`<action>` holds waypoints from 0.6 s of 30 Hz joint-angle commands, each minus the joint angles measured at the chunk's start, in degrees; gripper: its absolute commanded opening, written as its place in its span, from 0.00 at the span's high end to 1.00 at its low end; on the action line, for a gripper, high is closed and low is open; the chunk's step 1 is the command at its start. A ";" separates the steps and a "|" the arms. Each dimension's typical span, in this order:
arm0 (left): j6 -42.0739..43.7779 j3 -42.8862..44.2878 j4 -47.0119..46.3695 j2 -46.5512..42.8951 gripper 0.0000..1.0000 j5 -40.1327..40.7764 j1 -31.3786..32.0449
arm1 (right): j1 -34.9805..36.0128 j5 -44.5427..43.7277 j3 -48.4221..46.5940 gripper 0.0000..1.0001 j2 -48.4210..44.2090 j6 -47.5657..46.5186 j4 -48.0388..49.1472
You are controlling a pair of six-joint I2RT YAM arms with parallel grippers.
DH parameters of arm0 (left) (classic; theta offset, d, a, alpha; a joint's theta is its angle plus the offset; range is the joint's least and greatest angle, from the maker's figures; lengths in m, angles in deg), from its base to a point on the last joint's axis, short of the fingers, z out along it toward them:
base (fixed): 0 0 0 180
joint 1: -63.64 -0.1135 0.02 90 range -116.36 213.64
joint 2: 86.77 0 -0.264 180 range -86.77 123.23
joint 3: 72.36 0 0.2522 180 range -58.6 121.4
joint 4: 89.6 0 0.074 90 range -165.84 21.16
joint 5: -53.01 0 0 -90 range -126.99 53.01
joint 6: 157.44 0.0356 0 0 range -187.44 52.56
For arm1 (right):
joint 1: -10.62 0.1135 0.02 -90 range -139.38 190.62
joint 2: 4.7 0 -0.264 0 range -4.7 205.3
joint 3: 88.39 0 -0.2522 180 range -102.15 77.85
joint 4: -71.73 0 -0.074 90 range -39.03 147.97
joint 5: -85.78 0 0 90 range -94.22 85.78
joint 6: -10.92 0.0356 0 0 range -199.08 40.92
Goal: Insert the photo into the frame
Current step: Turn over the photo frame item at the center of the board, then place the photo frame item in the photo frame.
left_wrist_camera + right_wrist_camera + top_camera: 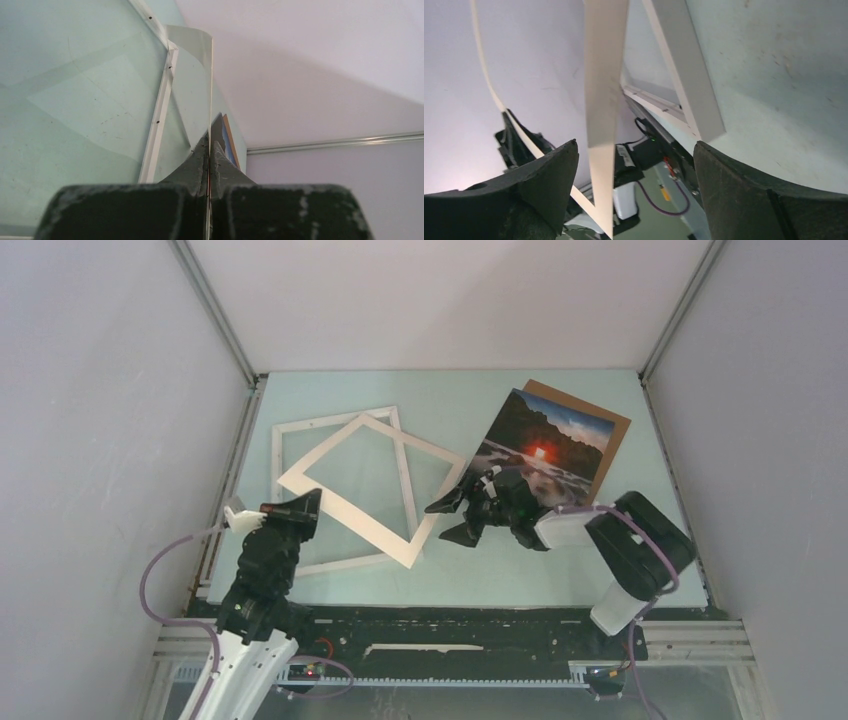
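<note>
The photo (545, 445), a dark landscape with a red sun glow, lies at the right of the table. The thin white frame (320, 423) lies flat at the left. Tilted over it is a wide cream mat (350, 516). My left gripper (303, 507) is shut on the mat's near-left edge. In the left wrist view the sheet (197, 45) runs edge-on out of the shut gripper (209, 145), above the frame's rail (159, 115). My right gripper (450, 520) stands open by the mat's right corner. In the right wrist view a mat strip (604, 100) hangs between the fingers of this gripper (635, 150), untouched.
A brown backing board (615, 430) lies under the photo, showing at its far right edge. Grey walls close in the pale green table (450, 400) on three sides. The right arm's body (640, 540) sits over the near right of the table.
</note>
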 commanded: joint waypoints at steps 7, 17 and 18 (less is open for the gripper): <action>-2.81 -2.47 0.60 -1.53 1.00 -0.59 -0.39 | 1.38 -2.58 -0.21 0.35 10.12 16.22 28.62; -0.38 -3.46 2.10 -4.08 1.00 1.67 -0.39 | 1.32 -1.07 -0.92 0.65 8.13 10.58 22.71; -0.48 -3.72 1.76 -4.36 1.00 1.49 -0.39 | 1.36 -1.08 -0.92 0.65 7.88 10.54 22.57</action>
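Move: The right strip of the photo frame item (the cream mat) stands almost between the right hand's open fingers, about 2 cm ahead, 3 cm left and 1 cm above. The middle of the white frame lies roughly 18 cm left, 5 cm ahead and 8 cm below that hand; the photo about 22 cm right, 11 cm ahead and 8 cm below it. From the left hand, already pinching the mat's left side, that right strip is some 20 cm right, 2 cm ahead and 12 cm lower. The mat's right strip is taken between the right fingers: that hand eases about 3.5 cm left and forward onto it, rising slightly at the end, its fingertips tipping up some 10 degrees, and the wide-open fingers close to about a third on the strip. The left hand keeps its pinch and sinks about 1.5 cm. ##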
